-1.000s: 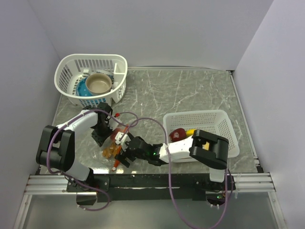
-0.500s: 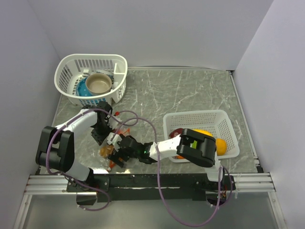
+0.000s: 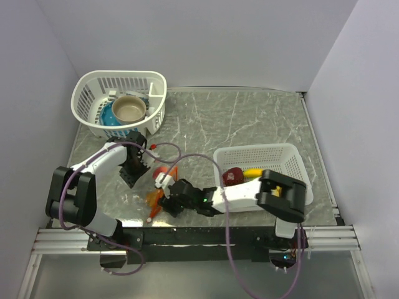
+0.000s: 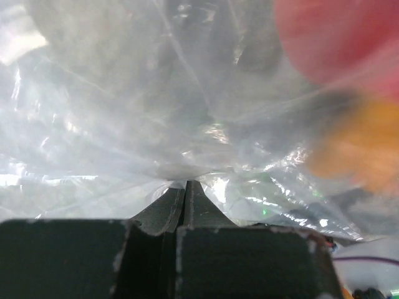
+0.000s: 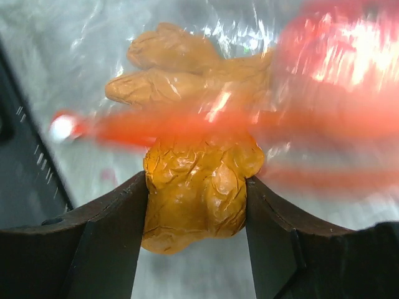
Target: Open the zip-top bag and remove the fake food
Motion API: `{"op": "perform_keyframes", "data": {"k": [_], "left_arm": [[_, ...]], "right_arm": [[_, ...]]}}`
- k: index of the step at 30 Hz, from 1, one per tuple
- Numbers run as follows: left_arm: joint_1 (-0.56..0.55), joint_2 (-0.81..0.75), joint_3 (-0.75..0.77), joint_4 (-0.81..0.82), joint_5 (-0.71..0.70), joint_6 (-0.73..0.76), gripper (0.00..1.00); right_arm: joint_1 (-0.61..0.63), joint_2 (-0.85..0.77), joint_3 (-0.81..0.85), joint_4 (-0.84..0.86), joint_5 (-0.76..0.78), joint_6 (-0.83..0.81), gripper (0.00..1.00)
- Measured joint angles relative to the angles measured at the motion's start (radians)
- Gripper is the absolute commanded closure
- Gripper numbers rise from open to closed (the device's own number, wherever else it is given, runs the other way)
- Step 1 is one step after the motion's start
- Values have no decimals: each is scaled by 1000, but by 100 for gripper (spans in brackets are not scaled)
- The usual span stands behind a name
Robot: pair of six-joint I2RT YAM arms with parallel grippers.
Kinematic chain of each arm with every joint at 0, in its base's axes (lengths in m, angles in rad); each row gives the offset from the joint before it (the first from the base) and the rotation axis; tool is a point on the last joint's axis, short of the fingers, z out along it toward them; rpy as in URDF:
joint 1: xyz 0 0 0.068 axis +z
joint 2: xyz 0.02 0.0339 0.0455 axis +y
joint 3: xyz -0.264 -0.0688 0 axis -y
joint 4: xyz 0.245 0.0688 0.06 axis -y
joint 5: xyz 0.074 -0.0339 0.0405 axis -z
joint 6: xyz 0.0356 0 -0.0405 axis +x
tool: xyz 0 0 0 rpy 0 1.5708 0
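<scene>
The clear zip-top bag (image 3: pixel 151 182) lies near the front left of the table, and its film fills the left wrist view (image 4: pixel 156 93). My left gripper (image 3: pixel 137 163) (image 4: pixel 185 182) is shut on a fold of that film. Blurred red (image 4: pixel 336 37) and orange (image 4: pixel 355 143) fake food shows through it. My right gripper (image 3: pixel 161 195) (image 5: pixel 197 187) is shut on a knobbly orange piece of fake food (image 5: pixel 196 205) at the bag's orange-red zip strip (image 5: pixel 156 128). I cannot tell whether film lies between the pads and that piece. More of the orange piece (image 5: pixel 168 68) and a red one (image 5: pixel 336 50) lie beyond.
A white mesh basket (image 3: pixel 293 163) at the right holds a dark red piece (image 3: pixel 232 176) and a yellow one (image 3: pixel 252 170). Another white basket (image 3: pixel 87 93) at the back left holds a tan bowl (image 3: pixel 129 109) and a blue dish (image 3: pixel 107 116). Cables loop over the marble table (image 3: pixel 249 118).
My right gripper has closed onto the orange piece. The right arm first reached left, then drew back a little to the right. The left gripper has stayed shut on the bag.
</scene>
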Motion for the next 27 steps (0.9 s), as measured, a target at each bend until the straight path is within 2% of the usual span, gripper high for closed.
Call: {"op": "perform_keyframes", "data": {"k": [7,11,12,14,17,20,21,24,27], "left_arm": [[-1,16,-3,48,-50,0,99],[-1,30,-4,65,-63,0,99],[-1,30,-5,67,-64,0,99],[-1,30,-7,69,-66,0,99],[-1,30,-8,69,-67,0,99],[-1,30,-8,67,-62,-1,99],[-1,30,-8,65,-61,-1,99],[-1,30,-8,61,-59,0,99],[-1,29,-7,59,-55,-1,99]], "right_arm": [[0,-325,-82,-227,42,67,70],[-1,-450,-104,-352,83,109,74],[-2,-492,-117,-394,107,128,73],[-5,-586,-153,-465,199,176,83],[-42,-750,-212,-544,377,279,83],[-174,-876,-228,-634,570,429,41],[-223,-887,-227,-656,608,467,3],[-342,-864,-222,-726,682,557,0],[-381,-794,-219,-778,693,601,0]]}}
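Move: The right hand, already gripping the fake ginger at the bag's mouth, has the white tray's middle about 35 cm to its right and 9 cm ahead. Inside the tray the dark-red food is some 25 cm right and 10 cm ahead of the hand, the banana 32 cm right and 11 ahead; the peach in the bag is about 11 cm ahead and 1 cm left. From the left hand, still pinching the bag, the tray is roughly 47 cm right, 2 cm ahead. Right hand swings the ginger about 30 cm right, forward and up over the white tray, turning clockwise, opening. ##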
